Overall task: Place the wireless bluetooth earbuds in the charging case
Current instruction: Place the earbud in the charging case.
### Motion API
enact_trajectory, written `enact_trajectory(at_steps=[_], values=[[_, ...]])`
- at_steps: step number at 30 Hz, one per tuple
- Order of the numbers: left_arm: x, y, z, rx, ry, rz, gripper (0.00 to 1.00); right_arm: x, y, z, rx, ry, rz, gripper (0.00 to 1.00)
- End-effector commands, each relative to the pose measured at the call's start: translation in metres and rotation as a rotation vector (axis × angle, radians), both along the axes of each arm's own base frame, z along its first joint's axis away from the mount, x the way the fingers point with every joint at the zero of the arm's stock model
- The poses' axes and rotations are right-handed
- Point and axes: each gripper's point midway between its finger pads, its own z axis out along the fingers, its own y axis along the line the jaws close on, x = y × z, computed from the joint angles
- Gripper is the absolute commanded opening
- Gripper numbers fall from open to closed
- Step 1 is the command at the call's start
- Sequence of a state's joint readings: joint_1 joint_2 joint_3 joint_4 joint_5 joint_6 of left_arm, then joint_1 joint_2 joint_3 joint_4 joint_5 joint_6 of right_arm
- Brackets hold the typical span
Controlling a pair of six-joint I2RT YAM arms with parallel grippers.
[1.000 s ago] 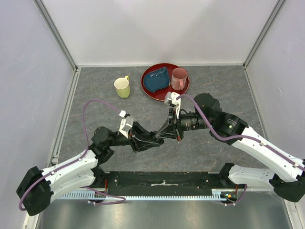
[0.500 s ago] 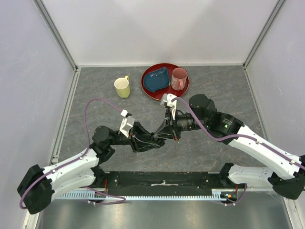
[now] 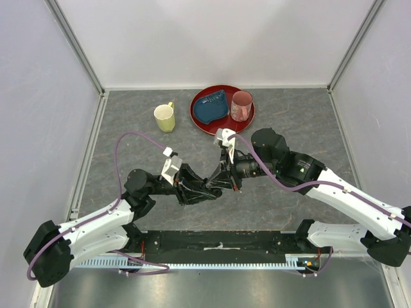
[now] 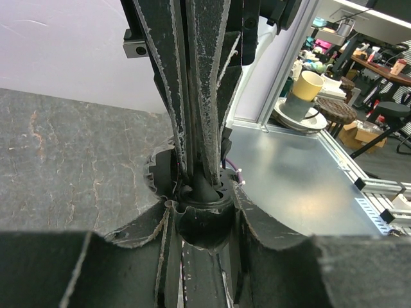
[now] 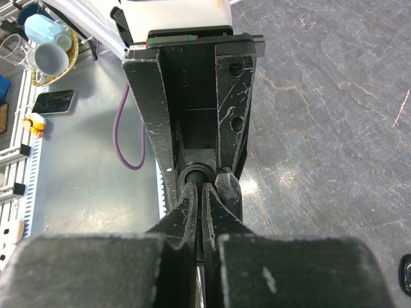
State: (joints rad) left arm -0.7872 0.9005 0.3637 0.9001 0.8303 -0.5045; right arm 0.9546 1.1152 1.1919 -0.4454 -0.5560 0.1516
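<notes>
Both grippers meet tip to tip at the middle of the table. My left gripper (image 3: 214,187) is shut on the small black round charging case (image 4: 203,221), which sits cupped between its fingers (image 5: 151,122) with the open side facing the right arm. My right gripper (image 3: 223,179) comes in from the opposite side, shut on a thin black earbud (image 4: 205,187). The earbud's lower end sits in the case's ring-shaped opening (image 5: 200,173). A black rounded piece (image 5: 228,187) lies against the case's right side; I cannot tell what it is.
A pale yellow mug (image 3: 165,117) stands at the back left. Behind the grippers a red round tray (image 3: 200,122) holds a blue pouch (image 3: 211,108) and a pink cup (image 3: 241,106). A small black object (image 5: 405,273) lies on the table at the right wrist view's edge.
The right arm has shifted left and slightly nearer, but its fingertips have barely moved. The left arm has barely moved and both grips are unchanged.
</notes>
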Motion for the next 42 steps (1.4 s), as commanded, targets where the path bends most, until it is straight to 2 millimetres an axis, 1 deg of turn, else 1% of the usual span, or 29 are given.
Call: enact_trajectory(at_steps=[1, 2, 5, 9, 10, 16, 17, 19, 20, 22, 23, 27, 30, 31, 39, 42], values=[[0.001, 0.003, 0.028, -0.083, -0.057, 0.024, 0.02, -0.003, -0.001, -0.013, -0.046, -0.001, 0.01, 0.0], [0.002, 0.003, 0.029, -0.085, -0.06, 0.03, 0.02, -0.006, -0.002, -0.015, -0.057, 0.003, 0.016, 0.0], [0.005, 0.003, 0.031, -0.098, -0.064, 0.053, 0.02, -0.006, -0.001, -0.024, -0.091, 0.007, 0.009, 0.0], [0.007, 0.005, 0.032, -0.107, -0.065, 0.075, 0.02, -0.009, -0.002, -0.026, -0.098, 0.013, 0.021, 0.01], [0.008, 0.006, 0.031, -0.107, -0.063, 0.084, 0.02, -0.009, -0.002, -0.023, -0.092, 0.009, 0.02, 0.02], [0.009, 0.007, 0.029, -0.102, -0.063, 0.103, 0.02, -0.006, -0.004, -0.01, -0.064, -0.024, -0.006, 0.17], [0.01, 0.007, 0.028, -0.099, -0.064, 0.104, 0.02, -0.004, -0.004, -0.006, -0.057, -0.031, -0.014, 0.22], [0.01, 0.007, 0.026, -0.089, -0.057, 0.1, 0.02, -0.003, -0.004, 0.0, -0.043, -0.04, -0.024, 0.26], [0.01, 0.006, 0.025, -0.086, -0.057, 0.099, 0.02, -0.002, -0.004, 0.002, -0.035, -0.045, -0.029, 0.3], [0.009, 0.006, 0.023, -0.082, -0.054, 0.096, 0.02, -0.001, -0.004, 0.006, -0.022, -0.049, -0.039, 0.34], [0.01, 0.006, 0.024, -0.083, -0.054, 0.099, 0.02, -0.001, -0.003, 0.009, -0.012, -0.053, -0.039, 0.38], [0.009, 0.006, 0.021, -0.074, -0.051, 0.094, 0.02, -0.001, -0.003, 0.02, 0.026, -0.059, -0.045, 0.43], [0.009, 0.007, 0.019, -0.071, -0.052, 0.099, 0.02, -0.002, -0.003, 0.027, 0.059, -0.076, -0.044, 0.49], [0.009, 0.007, 0.018, -0.07, -0.05, 0.103, 0.02, -0.002, -0.004, 0.029, 0.065, -0.078, -0.049, 0.53], [0.01, 0.008, 0.015, -0.056, -0.054, 0.113, 0.02, -0.001, -0.002, 0.036, 0.11, -0.092, -0.055, 0.58], [0.011, 0.009, 0.015, -0.055, -0.056, 0.119, 0.02, -0.002, -0.004, 0.042, 0.128, -0.114, -0.053, 0.61]])
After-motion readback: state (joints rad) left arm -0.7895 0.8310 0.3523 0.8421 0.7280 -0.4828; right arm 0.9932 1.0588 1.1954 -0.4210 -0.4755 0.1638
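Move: The right hand, pointing left and slightly down, holds the earbud at the charging case, whose middle lies about 2 cm under it and otherwise level with it. The left hand still grips the case, its middle about 1 cm to the right of that hand's point. From the right hand, a black oval box lies on the table some 16 cm ahead, 9 cm right and 25 cm below; the red plate is roughly 36 cm ahead, 5 cm right and 26 cm down. Already on the earbud, the right fingertips keep pressing it down into the case for about half a centimetre, the left hand dipping a touch beneath them. They then open from shut to over half wide, let go, and the right hand rises almost 3 cm off the case. The left keeps its grip, easing about 1 cm forward and slightly up. ##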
